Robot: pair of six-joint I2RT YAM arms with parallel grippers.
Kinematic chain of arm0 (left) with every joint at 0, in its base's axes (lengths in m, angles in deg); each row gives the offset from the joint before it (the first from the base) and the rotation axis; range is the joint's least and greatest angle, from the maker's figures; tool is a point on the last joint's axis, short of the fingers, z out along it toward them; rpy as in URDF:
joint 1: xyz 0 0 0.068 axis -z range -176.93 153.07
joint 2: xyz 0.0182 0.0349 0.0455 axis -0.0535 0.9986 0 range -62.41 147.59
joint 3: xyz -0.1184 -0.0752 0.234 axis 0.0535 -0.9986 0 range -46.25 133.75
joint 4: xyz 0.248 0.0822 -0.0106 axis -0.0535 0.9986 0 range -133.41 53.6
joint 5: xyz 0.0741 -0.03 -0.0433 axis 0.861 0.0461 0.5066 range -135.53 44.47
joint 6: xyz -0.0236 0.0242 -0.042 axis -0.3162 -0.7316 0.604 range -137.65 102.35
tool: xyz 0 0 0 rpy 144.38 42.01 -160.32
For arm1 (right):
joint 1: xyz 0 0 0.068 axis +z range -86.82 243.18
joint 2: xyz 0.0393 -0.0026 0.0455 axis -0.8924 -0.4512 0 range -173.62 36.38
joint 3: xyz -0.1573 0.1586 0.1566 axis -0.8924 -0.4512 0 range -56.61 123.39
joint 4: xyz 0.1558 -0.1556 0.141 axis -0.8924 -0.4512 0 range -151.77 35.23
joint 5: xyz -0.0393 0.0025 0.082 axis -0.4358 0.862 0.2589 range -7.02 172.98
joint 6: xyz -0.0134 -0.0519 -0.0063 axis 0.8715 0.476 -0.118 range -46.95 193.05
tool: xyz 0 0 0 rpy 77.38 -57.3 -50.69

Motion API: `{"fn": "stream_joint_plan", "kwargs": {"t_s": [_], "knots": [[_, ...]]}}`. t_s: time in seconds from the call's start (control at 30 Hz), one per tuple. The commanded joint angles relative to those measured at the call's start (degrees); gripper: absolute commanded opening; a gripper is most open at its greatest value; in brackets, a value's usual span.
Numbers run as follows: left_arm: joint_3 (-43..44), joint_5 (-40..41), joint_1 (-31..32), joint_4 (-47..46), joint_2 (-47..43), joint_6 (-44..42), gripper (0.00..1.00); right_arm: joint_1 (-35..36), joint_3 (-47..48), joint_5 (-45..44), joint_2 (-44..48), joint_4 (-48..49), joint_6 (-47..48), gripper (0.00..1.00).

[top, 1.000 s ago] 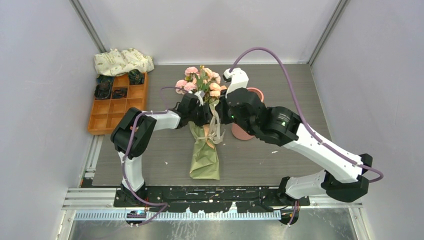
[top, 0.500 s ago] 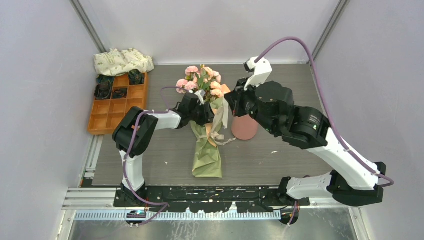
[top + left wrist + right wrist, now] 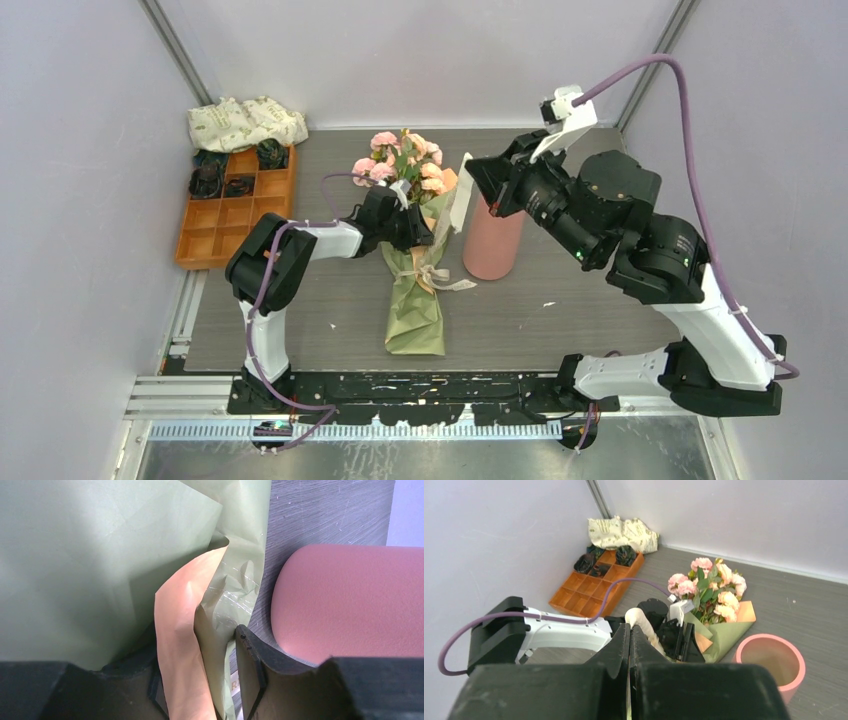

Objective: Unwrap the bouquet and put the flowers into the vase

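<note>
The bouquet lies on the table, its olive-green and orange paper cone pointing at the near edge and its pink and peach flowers toward the back. My left gripper is shut across the upper cone; in the left wrist view green and orange paper folds fill the gap of the left gripper. My right gripper hangs high above the vase, shut on the cream ribbon, which runs down to the knot. In the right wrist view the ribbon leaves the shut right gripper.
An orange compartment tray with dark items in its far cells sits at the back left. Behind it lies a white leaf-print cloth bundle. Grey walls close in on three sides. The vase stands upright just right of the bouquet.
My right arm has risen and swung back to the right, drawing the ribbon up off the bouquet. The vase it covered now shows except for its upper end. The left arm holds still.
</note>
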Motion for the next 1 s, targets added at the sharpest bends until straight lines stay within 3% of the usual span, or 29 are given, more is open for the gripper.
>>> {"fn": "stream_joint_plan", "kwargs": {"t_s": [0.0, 0.33, 0.63, 0.77, 0.97], "knots": [[-2.76, 4.55, -0.20, 6.47, 2.45, -2.31, 0.44, 0.28, 5.04, 0.43, -0.30, 5.46, 3.70, 0.01], [-4.25, 4.98, -0.12, 8.30, -3.76, -3.05, 0.44, 0.27, 11.08, -5.25, -5.99, 3.21, 8.24, 0.01], [-8.42, 17.38, 2.32, 14.85, -23.66, -3.69, 0.44, -0.35, 16.77, -14.50, -16.60, -2.50, 7.59, 0.01], [-10.57, 24.59, 2.61, 19.09, -35.53, -3.74, 0.45, -3.29, 18.05, -13.04, -19.73, -3.62, 5.71, 0.01], [-12.56, 28.77, 3.02, 25.85, -49.59, -7.22, 0.46, -15.58, 18.14, -3.26, -23.71, -6.05, -0.54, 0.01]]}}
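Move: The ribbon knot on the wrapped bouquet lies about 8 cm back and 1 cm left of the left hand, a touch below its fingers, which straddle the wrap. From the right hand, high up with the ribbon end pinched, the knot is some 8 cm ahead, 6 cm left and 47 cm down. The vase stands about 13 cm ahead and 8 cm right of that right hand, its middle 38 cm below; the flower heads are roughly 34 cm ahead, 12 cm left, 43 cm down. Back and to the left at first, dragging low against the wrap, the left hand then climbs clear of it, ending about 16 cm up and 10 cm left, fingers still half open and tipping upward. The right hand keeps its pinch on the ribbon, lifts slightly more, then swings forward some 11 cm over the bouquet, sinking again and turning clockwise. ##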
